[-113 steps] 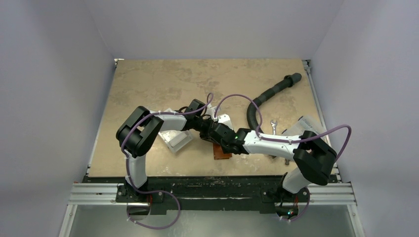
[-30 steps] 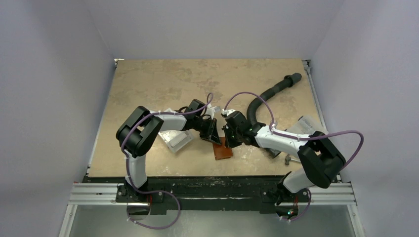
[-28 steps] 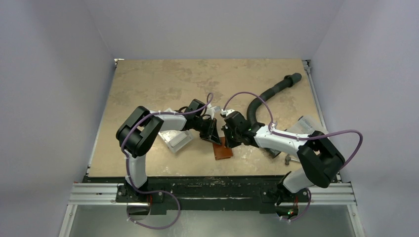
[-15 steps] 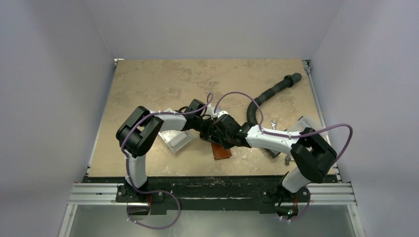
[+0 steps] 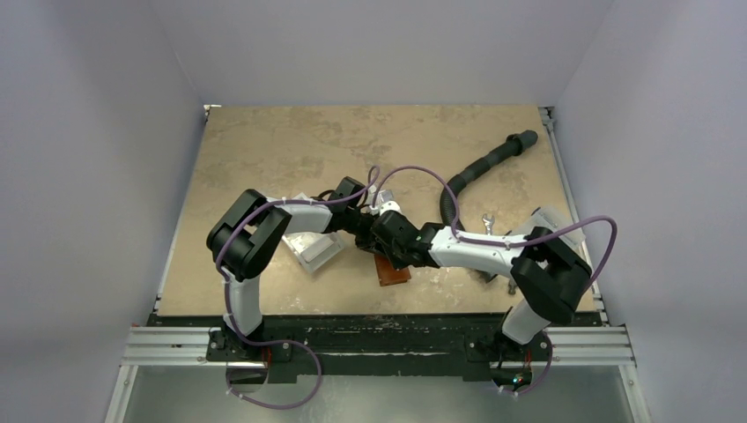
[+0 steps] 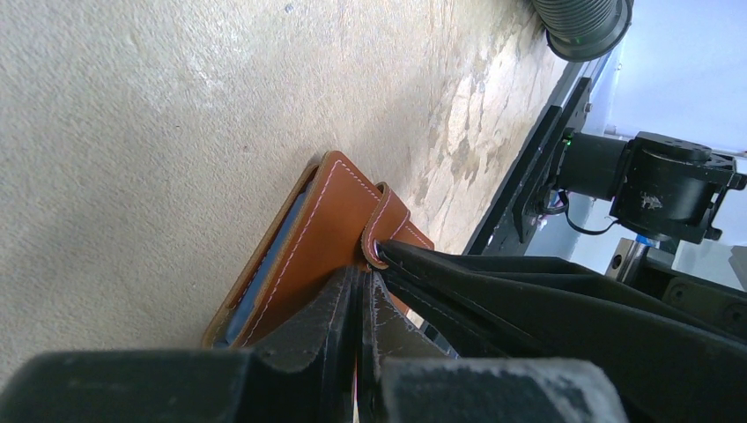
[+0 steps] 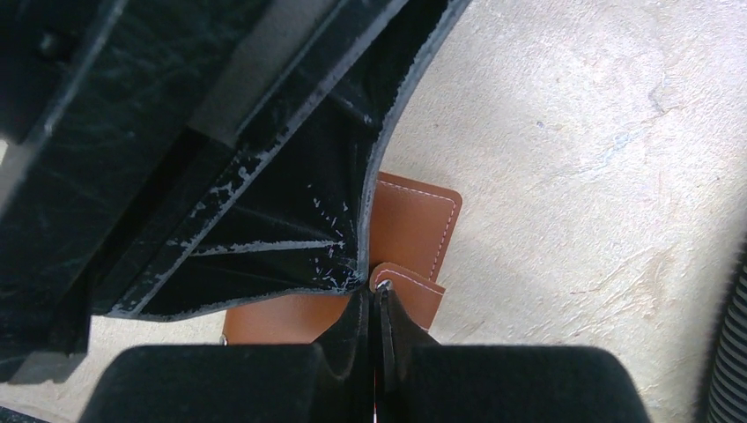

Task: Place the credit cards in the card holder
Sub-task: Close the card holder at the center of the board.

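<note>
The card holder (image 5: 394, 272) is a brown leather wallet lying on the table at mid front. In the left wrist view it (image 6: 317, 233) shows its snap strap (image 6: 390, 216) and a bluish-grey strip along its open edge; I cannot tell whether that strip is a card or a pocket. No credit cards show plainly. My left gripper (image 6: 361, 280) is shut, its tips pressing on the wallet's flap. My right gripper (image 7: 374, 296) is shut too, its tips at the snap strap (image 7: 407, 287), right against the left fingers (image 7: 264, 203). Both grippers (image 5: 370, 234) (image 5: 380, 243) meet above the wallet.
A clear-and-white plastic box (image 5: 314, 250) lies under the left forearm. A black corrugated hose (image 5: 486, 164) curves across the back right. A small wrench (image 5: 487, 223) and a clear packet (image 5: 548, 218) lie at the right, near the table's edge.
The right arm, already beside the wallet a second ago, has shifted slightly left, and its gripper now meets the left gripper over the wallet. The left arm has held still.
</note>
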Robot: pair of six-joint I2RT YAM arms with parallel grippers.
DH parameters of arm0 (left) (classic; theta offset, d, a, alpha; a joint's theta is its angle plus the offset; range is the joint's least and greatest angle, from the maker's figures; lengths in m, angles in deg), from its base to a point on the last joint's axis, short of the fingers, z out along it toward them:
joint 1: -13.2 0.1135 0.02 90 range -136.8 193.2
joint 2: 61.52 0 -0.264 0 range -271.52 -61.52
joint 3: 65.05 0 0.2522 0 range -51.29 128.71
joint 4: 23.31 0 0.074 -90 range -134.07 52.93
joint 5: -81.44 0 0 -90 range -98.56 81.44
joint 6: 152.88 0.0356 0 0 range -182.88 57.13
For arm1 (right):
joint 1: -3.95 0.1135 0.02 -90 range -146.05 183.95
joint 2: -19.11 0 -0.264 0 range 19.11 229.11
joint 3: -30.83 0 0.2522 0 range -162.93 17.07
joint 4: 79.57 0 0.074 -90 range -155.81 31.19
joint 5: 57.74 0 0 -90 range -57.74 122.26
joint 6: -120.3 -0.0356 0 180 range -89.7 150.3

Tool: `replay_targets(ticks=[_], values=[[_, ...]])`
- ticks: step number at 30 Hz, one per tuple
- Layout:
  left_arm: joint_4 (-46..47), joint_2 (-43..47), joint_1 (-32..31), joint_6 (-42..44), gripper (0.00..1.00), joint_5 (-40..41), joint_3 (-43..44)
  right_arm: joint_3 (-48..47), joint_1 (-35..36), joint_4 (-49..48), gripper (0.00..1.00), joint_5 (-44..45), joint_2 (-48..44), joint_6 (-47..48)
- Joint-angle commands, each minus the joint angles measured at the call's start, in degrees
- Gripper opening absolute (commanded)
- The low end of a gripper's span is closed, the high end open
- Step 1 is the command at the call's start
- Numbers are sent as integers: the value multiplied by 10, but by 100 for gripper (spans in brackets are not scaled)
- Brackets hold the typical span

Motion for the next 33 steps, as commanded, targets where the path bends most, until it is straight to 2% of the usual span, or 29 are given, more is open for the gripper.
replay_targets(ticks=[1, 5, 17, 22, 26, 33], values=[[5, -8, -2, 15, 0, 7, -7, 52, 20, -46, 6, -106, 26, -32], [10, -10, -3, 11, 0, 5, -9, 67, 19, -94, 14, -129, 29, -39], [7, -16, -2, 12, 0, 7, -11, 132, 9, -218, 30, -215, 56, -87], [9, -18, -2, 11, 0, 7, -11, 155, -14, -252, 39, -240, 31, -101], [9, -17, -2, 11, 0, 6, -11, 176, -50, -274, 41, -261, 4, -110], [9, -15, -2, 12, 0, 4, -10, 194, -67, -293, 41, -266, -15, -118]])
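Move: Both shut grippers have their tips on the brown card holder, beside its closing strap. The snap lies about 1 cm ahead of the right hand and 1 cm below it; from the left hand it is some 1 cm to the right, level fore and aft, 1 cm below. The holder's middle is about 1 cm back and 2 cm left of the right hand. The white tray stands roughly 17 cm left and 4 cm ahead of the left hand. Leftward by about 2.5 cm the right hand goes, at the strap and against the left hand's side, dipping nearly 1 cm and coming back up while it rolls its left side up by some 25 to 30 degrees; its fingers spread from shut to a bit under half open. The left hand keeps its shut tips on the holder by the snap and is pushed about 1 cm forward and to the left. ##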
